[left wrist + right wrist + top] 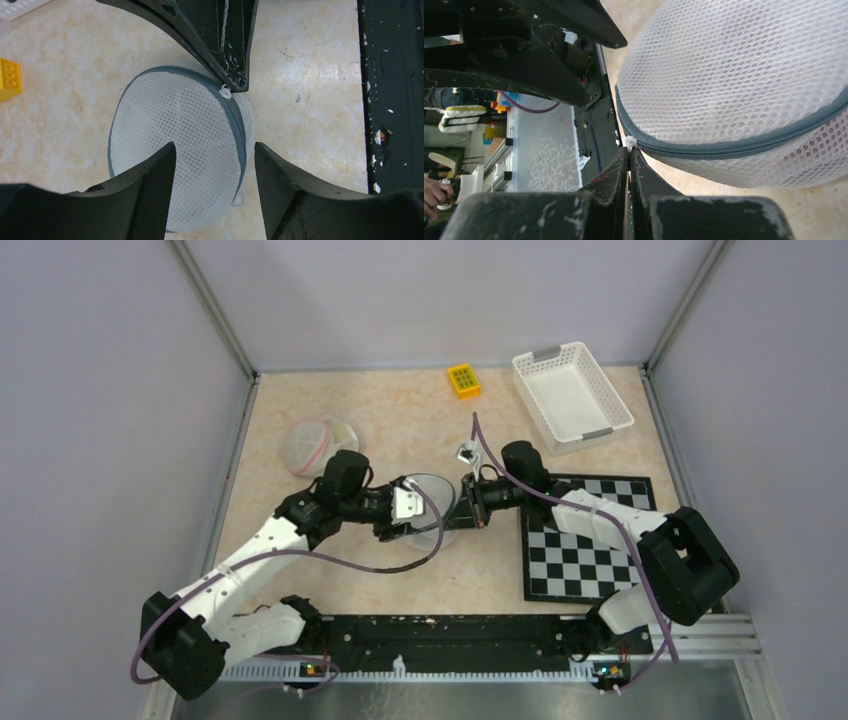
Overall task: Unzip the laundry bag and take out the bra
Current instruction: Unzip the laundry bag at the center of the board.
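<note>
The laundry bag (pixel 432 508) is a round white mesh pouch with a grey-blue zipper (pixel 744 148), and it lies mid-table between both arms. My left gripper (pixel 215 147) is open, its two fingers straddling the bag's (pixel 180 145) near rim without pinching it. My right gripper (pixel 630 150) is shut on the small white zipper pull (pixel 630 142) at the bag's (pixel 744 75) edge. In the left wrist view the pull (pixel 226 92) sits at the tip of the right gripper's fingers (pixel 225 50). The zipper looks closed along its visible length. The bra is hidden from view.
A second round mesh item with pink trim (pixel 318 445) lies at the back left. At the back are a yellow brick (pixel 463 380) and a white basket (pixel 572 397). A checkerboard mat (pixel 585 538) lies under the right arm. A small object (pixel 466 452) sits behind the bag.
</note>
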`<state>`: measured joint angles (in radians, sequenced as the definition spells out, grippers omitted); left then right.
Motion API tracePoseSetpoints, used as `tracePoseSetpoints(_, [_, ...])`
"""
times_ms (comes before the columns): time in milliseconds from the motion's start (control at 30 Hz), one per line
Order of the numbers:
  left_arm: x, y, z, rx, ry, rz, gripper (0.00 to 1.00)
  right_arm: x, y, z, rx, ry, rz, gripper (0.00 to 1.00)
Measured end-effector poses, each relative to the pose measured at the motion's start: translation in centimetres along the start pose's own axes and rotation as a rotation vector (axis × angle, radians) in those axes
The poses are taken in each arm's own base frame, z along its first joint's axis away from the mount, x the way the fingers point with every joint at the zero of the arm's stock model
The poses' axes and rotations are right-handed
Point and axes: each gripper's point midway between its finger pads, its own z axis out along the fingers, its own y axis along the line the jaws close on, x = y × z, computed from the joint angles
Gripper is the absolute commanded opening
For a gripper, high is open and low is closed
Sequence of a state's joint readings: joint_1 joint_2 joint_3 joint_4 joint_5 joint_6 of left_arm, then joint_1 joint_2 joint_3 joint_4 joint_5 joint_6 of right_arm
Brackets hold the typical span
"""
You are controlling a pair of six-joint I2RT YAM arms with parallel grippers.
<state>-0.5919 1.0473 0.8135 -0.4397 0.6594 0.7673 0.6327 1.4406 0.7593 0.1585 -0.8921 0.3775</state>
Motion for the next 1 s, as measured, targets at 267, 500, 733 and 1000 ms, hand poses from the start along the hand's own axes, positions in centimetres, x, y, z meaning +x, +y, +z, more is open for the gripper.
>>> tracePoseSetpoints(267, [1.3,-1.2,1.7,0.082,0.025,-0.149,0.53,-0.1,0.0,0.0,0.0,-0.003,0.004,0.0])
tracePoseSetpoints(500, [2.5,-1.8,2.0,0.089,0.06,-0.227,0.16,0.1,0.0,0.0,0.003,0.005,0.007,0.0])
tracePoseSetpoints(733, [3.3,-1.3,1.7,0.022,0.088,-0.231,0.0,0.1,-1.1,-0.7,0.031,0.003,0.016,0.0])
tracePoseSetpoints(1000, [5.1,-0.3,0.9,-0.077,0.128,-0.18,0.0,-0.2,-3.1,-2.5,0.092,-0.017,0.038,0.0])
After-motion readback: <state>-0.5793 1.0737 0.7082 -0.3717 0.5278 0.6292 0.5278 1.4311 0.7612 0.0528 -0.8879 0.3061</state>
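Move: For the left hand, the opened zip edge of the laundry bag lies about 4 cm below its open fingers and 1 cm back. The zip pull, already pinched by the right hand, is some 7 cm to the left hand's right, 1 cm back and 3 cm lower. The bag's body bulges about 4 cm ahead, 4 cm right and 8 cm down. From the right hand, that edge is roughly 7 cm left, level in reach and 1 cm lower. The left fingers close and pinch the opened zip edge after sinking about 4 cm onto it, the wrist tipping some 15 degrees; then they draw it about 2 cm left and slightly forward, turning counter-clockwise. The right hand first stays put, still pinching the zip pull, then draws it right and forward about 4 cm, sinking slightly, away from the left hand. ##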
